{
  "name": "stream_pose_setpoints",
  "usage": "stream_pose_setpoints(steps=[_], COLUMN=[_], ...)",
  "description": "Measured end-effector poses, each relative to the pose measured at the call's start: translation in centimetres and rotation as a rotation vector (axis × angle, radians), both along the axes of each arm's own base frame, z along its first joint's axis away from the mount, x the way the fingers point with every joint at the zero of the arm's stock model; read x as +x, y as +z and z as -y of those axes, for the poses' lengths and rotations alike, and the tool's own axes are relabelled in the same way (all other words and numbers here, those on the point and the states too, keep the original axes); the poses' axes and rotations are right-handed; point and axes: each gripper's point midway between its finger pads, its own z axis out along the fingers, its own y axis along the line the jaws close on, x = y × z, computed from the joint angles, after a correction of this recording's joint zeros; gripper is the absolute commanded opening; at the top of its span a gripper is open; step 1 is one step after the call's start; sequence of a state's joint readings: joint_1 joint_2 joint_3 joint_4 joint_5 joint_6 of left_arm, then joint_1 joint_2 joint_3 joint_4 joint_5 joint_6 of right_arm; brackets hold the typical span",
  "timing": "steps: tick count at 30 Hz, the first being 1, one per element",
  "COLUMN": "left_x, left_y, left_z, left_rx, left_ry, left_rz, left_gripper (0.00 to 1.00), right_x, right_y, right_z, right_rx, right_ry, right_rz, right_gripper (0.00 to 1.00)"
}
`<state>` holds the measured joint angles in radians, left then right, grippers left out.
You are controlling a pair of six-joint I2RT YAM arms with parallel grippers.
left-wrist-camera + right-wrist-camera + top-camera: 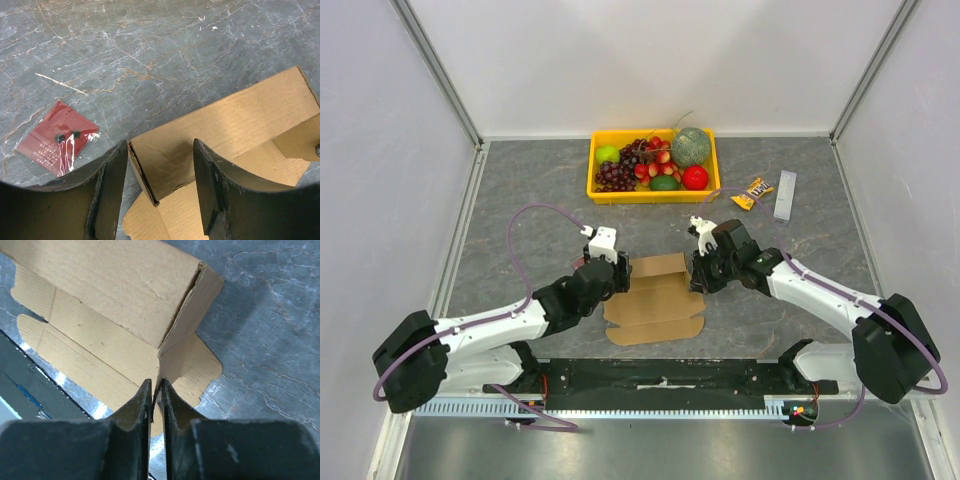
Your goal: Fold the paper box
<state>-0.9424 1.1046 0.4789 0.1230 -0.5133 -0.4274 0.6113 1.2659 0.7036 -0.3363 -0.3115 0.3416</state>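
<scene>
The paper box [655, 305] is a brown cardboard sheet lying between the two arms, with its far wall and side flaps raised. My left gripper [618, 280] is at the box's left end. In the left wrist view it [160, 142] is open, its fingers [112, 190] straddling the raised left corner of the box [235, 125] without pinching it. My right gripper [698, 272] is at the box's right end. In the right wrist view it [156, 385] has its jaws parted by a narrow slit, with the edge of the upright side flap [187, 325] standing loosely in the slit.
A yellow tray [603, 190] of fruit stands at the back. A small candy packet [752, 193] and a grey strip [786, 195] lie to its right. A dark-red packet [57, 136] lies on the table left of the box. White walls enclose the table.
</scene>
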Motion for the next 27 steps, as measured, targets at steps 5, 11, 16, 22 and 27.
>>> stream_pose_setpoints(steps=[5, 11, 16, 22, 27], left_x=[-0.3, -0.7, -0.8, -0.8, -0.8], left_y=[-0.1, -0.3, -0.4, -0.6, -0.8], left_z=[0.1, -0.1, 0.1, 0.2, 0.2], left_rx=[-0.012, -0.018, -0.022, -0.018, -0.016], left_ry=[-0.017, -0.026, -0.038, -0.040, -0.041], left_rz=[-0.004, -0.008, -0.013, -0.016, -0.019], left_gripper=[0.61, 0.61, 0.60, 0.59, 0.59], right_x=[-0.2, 0.0, 0.4, 0.9, 1.8], right_y=[0.0, 0.3, 1.0, 1.3, 2.9], right_z=[-0.6, -1.5, -2.2, -2.0, -0.5], right_rx=[0.027, 0.071, 0.109, 0.102, 0.067], right_ry=[0.009, 0.018, 0.030, 0.015, -0.050], right_rz=[-0.020, -0.026, -0.001, 0.026, 0.116], right_gripper=[0.30, 0.46, 0.63, 0.70, 0.73])
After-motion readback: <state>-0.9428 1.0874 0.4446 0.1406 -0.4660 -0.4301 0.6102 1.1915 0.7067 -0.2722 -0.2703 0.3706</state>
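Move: The right hand has the paper box's right side flap at its barely parted fingertips, the flap's middle about 3 cm ahead and 1 cm left, a little below. The raised back wall is centred some 9 cm left and 4 cm ahead; the flat near flap lies about 9 cm left and 10 cm back, roughly 5 cm down. From the left hand, the side flap is some 15 cm right and 1 cm ahead, slightly lower. The right hand lets go of the side flap, its fingers spreading from nearly shut to about two-thirds open while it eases some 2 cm left towards the box, then reverses right and lifts off to roughly 3 cm up and 2 cm forward of where it began, the fingers tipping up slightly. The left hand stays half open with its fingers astride the left end of the raised wall, settling only about 1 cm back and down. ##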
